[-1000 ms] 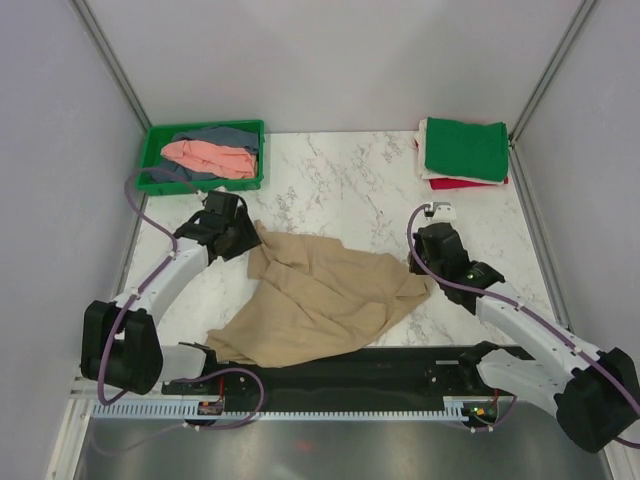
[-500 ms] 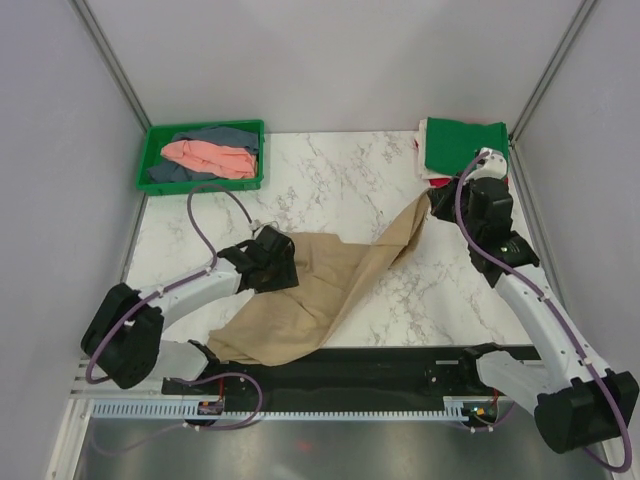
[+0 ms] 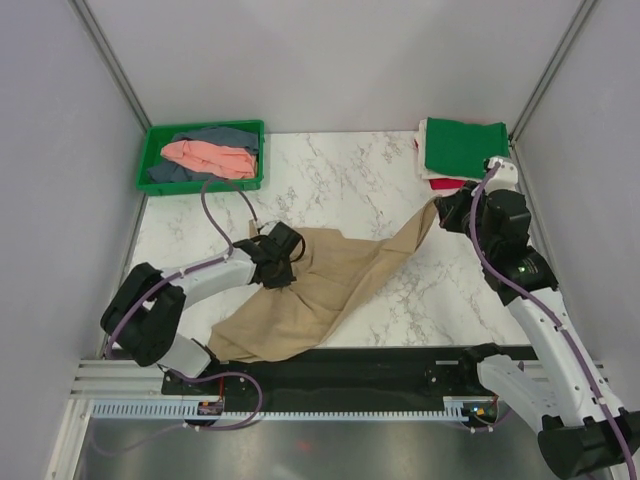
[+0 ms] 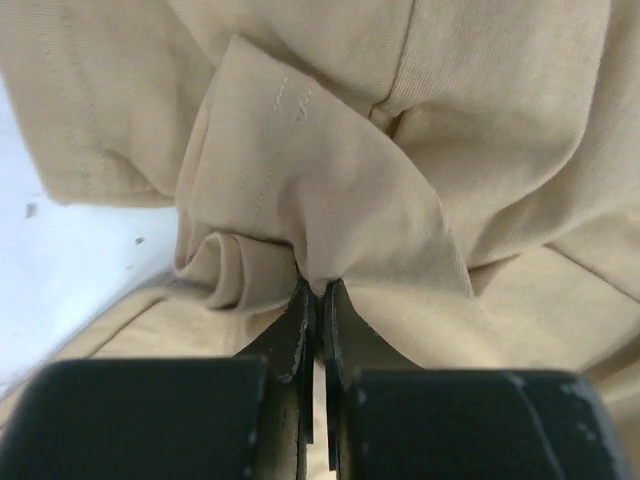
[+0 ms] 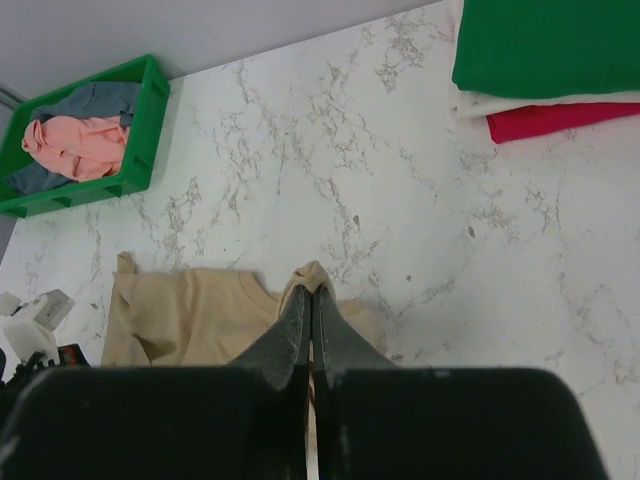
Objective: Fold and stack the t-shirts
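A tan-beige t-shirt [image 3: 320, 285] lies crumpled across the middle of the marble table. My left gripper [image 3: 280, 262] is shut on a fold of it [image 4: 315, 225] near its left side. My right gripper [image 3: 443, 212] is shut on another corner [image 5: 312, 275], lifted and stretched toward the back right. A folded stack sits at the back right: a dark green t-shirt [image 3: 464, 146] on top, with a red t-shirt [image 5: 555, 118] under it. A salmon pink t-shirt [image 3: 207, 156] and a grey-blue t-shirt [image 3: 218, 136] lie bunched in the tray.
The green plastic tray [image 3: 153, 150] stands at the back left corner. Grey walls close in the table on three sides. A black rail [image 3: 400, 365] with the arm bases runs along the near edge.
The left gripper has closed on a fold of the tan-beige shirt after moving right over it. The right gripper has drawn its corner up toward the back right, stretching the cloth.
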You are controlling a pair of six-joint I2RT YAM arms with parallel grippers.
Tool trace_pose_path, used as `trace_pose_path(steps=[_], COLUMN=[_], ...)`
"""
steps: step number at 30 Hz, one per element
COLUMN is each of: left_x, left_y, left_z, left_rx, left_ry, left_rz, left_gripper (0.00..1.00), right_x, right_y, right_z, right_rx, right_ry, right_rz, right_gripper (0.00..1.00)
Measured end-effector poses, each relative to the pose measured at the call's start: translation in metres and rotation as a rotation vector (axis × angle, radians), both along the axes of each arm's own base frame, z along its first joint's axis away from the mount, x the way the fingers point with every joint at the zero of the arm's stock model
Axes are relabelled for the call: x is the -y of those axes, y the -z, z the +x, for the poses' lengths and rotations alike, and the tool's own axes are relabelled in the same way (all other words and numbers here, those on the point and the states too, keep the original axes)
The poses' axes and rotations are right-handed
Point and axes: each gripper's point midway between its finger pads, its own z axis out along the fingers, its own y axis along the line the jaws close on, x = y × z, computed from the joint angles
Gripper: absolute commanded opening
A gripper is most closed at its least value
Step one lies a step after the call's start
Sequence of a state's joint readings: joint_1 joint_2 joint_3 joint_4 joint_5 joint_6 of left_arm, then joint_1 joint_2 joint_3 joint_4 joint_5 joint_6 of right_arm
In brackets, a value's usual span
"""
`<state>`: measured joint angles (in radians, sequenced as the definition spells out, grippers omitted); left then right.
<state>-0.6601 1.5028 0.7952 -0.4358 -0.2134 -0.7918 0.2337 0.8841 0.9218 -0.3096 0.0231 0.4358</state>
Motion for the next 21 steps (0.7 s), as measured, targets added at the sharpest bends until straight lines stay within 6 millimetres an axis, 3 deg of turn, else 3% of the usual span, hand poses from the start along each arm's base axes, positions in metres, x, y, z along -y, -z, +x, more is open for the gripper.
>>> trace_pose_path(steps=[2, 4, 7, 11, 14, 16, 18, 19, 21], left_x=[-0.007, -0.008, 0.006, 0.017, 0.021, 0.024, 0.031, 0.035, 0.044], left_y=[-0.017, -0.059, -0.167, -0.334, -0.402, -0.410, -0.393, -0.370, -0.306], left_z=[0.001, 0.014, 0.055, 0.093, 0.114, 0.130, 0.149, 0.159, 0.168], left_rx=[0.007, 0.077, 0.291, 0.632, 0.780, 0.799, 0.768, 0.722, 0.583], left_ry=[-0.001, 0.007, 0.014, 0.036, 0.051, 0.058, 0.069, 0.086, 0.134], left_rz=[0.046, 0.062, 0.009, -0.092, -0.100, -0.066, -0.023, 0.013, 0.087], left_gripper=[0.02, 0.02, 0.02, 0.03, 0.04, 0.09, 0.31, 0.60, 0.76], right_x=[0.002, 0.005, 0.010, 0.019, 0.026, 0.031, 0.036, 0.038, 0.043], right_y=[-0.006, -0.019, -0.058, -0.121, -0.155, -0.162, -0.156, -0.148, -0.125], right_z=[-0.006, -0.014, -0.034, -0.072, -0.100, -0.109, -0.110, -0.107, -0.101], right_rx=[0.007, 0.026, 0.121, 0.299, 0.410, 0.438, 0.424, 0.403, 0.339], right_ry=[-0.002, -0.002, -0.006, -0.005, 0.000, 0.015, 0.040, 0.054, 0.085], right_rz=[-0.011, -0.018, -0.012, 0.023, 0.048, 0.052, 0.039, 0.028, 0.001], right_gripper=[0.00, 0.00, 0.00, 0.00, 0.00, 0.00, 0.00, 0.00, 0.00])
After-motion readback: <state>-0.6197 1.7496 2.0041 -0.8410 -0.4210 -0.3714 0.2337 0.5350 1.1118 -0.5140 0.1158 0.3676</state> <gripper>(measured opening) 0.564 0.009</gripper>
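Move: Out past the left hand, which holds the tan t-shirt just above the table, the bare table between bin and stack lies about 26 cm ahead and 11 cm right. From that hand the green bin is some 30 cm ahead and 22 cm left, while the folded stack is 31 cm ahead and 39 cm right. For the right hand, holding a raised corner, that bare table is roughly 20 cm ahead, 14 cm left and 27 cm down; the stack, 26 cm ahead, 15 cm right. Swinging the pinched t-shirt up off the table, the left hand climbs about 40 cm while reaching 15 cm forward, its fingers tipping up from downward towards forward; it then drops back some 10 cm and opens, letting go in mid-air. The right hand keeps its corner pinched, drawing up and back with its fingers tipping up some 25 degrees, then sinks a little and drifts right. ##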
